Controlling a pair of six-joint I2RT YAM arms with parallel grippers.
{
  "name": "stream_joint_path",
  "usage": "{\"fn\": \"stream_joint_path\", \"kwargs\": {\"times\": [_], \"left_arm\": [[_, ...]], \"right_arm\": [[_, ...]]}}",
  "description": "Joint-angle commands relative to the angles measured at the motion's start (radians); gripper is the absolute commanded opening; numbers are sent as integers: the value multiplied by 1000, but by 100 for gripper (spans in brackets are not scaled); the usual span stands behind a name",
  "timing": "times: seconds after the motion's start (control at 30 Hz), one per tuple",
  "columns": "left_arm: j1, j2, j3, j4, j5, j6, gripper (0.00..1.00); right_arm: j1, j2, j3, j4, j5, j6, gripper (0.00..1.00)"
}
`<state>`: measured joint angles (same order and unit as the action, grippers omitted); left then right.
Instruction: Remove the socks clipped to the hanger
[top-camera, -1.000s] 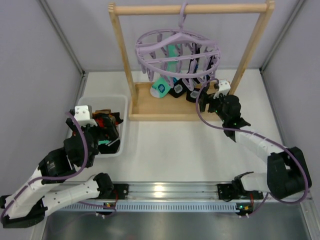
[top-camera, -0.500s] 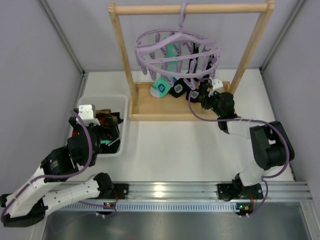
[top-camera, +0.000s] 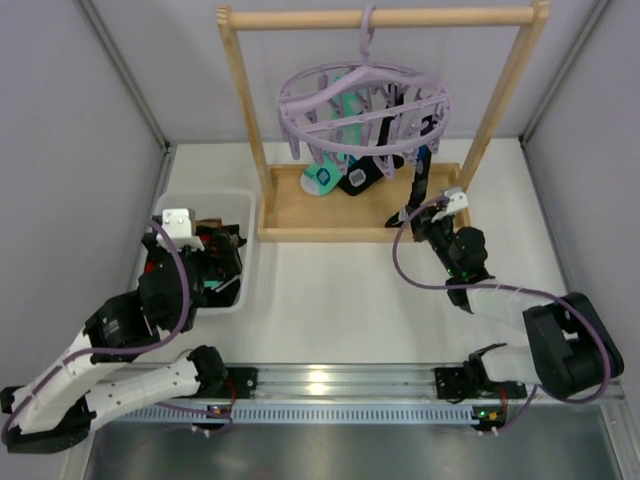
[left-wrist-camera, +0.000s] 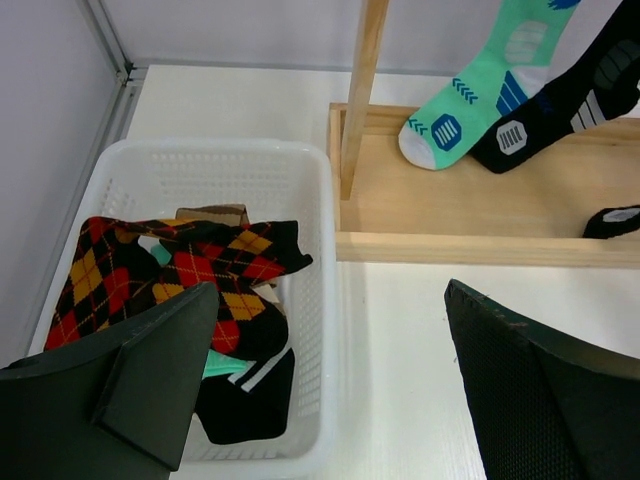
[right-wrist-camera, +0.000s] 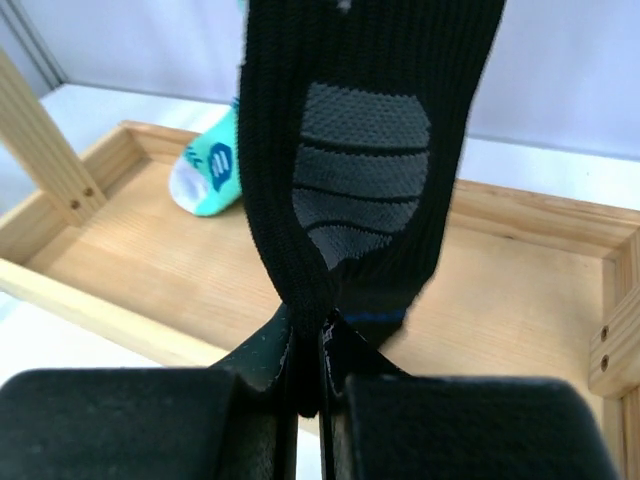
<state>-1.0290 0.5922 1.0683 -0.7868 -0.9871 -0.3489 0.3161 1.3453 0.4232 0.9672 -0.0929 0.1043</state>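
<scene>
The round lavender hanger (top-camera: 362, 105) hangs by its hook from the top bar of the wooden rack and leans toward the right. A teal sock (top-camera: 322, 178) and a black sock (top-camera: 362, 172) dangle from its clips. My right gripper (top-camera: 412, 216) is shut on the foot of another black sock (top-camera: 420, 180), behind the toe, which is stretched taut down from its clip. The right wrist view shows that sock's grey patch (right-wrist-camera: 365, 170) just above my shut right gripper (right-wrist-camera: 310, 370). My left gripper (left-wrist-camera: 328, 300) stands open, holding nothing, above the white basket's (left-wrist-camera: 200, 150) right wall.
In the basket lie an argyle sock (left-wrist-camera: 190, 260) and a black sock with white stripes (left-wrist-camera: 245, 395). The wooden rack's posts (top-camera: 245, 130) rise from a shallow wooden tray (top-camera: 320, 215). Grey walls close both sides, and a metal rail (top-camera: 330, 385) runs along the near edge.
My right gripper has shut on the black sock's foot behind the toe and drawn back toward the near side, stretching the sock and swinging the hanger right. The left arm has barely moved.
</scene>
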Motion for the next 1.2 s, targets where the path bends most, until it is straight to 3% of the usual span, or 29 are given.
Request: {"fn": "stream_joint_path", "kwargs": {"times": [0.0,0.23,0.43,0.8,1.17], "left_arm": [[-2,14,16,21,24,-18,98],[-2,69,90,21,177,-45,98],[-2,199,208,29,411,-70,98],[-2,380,451,43,539,-70,98],[0,623,764,35,584,105,98]], "right_arm": [[87,-129,-64,130,71,23,0],[328,-354,-116,-39,260,-57,0],[537,-396,-74,-140,430,-95,0],[866,-22,224,-134,654,-258,0],[977,343,647,-246,789,-353,0]]}}
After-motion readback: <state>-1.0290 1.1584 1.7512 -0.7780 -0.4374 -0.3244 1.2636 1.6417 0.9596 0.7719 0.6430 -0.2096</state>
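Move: The left hand's goal is the clip holding the black sock, some 40 cm to its right, 20 cm ahead and 6 cm above; the teal sock hangs about 25 cm right and 26 cm ahead, slightly lower. The right hand already pinches that black sock's toe, with its clip roughly 20 cm above and 4 cm ahead. From the right hand the white box is about 46 cm left, 3 cm ahead and 12 cm lower; the wooden base's near left corner is 33 cm left, 7 cm ahead and 14 cm below. Back and to the left, rising a little, then straight left, the right hand draws the pinched sock toe about 28 cm across in front of the stand towards the white box, keeping its grip. The left hand, fingers still wide open, sweeps some 18 cm right towards the sock's clip, turning about 30 degrees clockwise, and late on climbs above the right hand. ##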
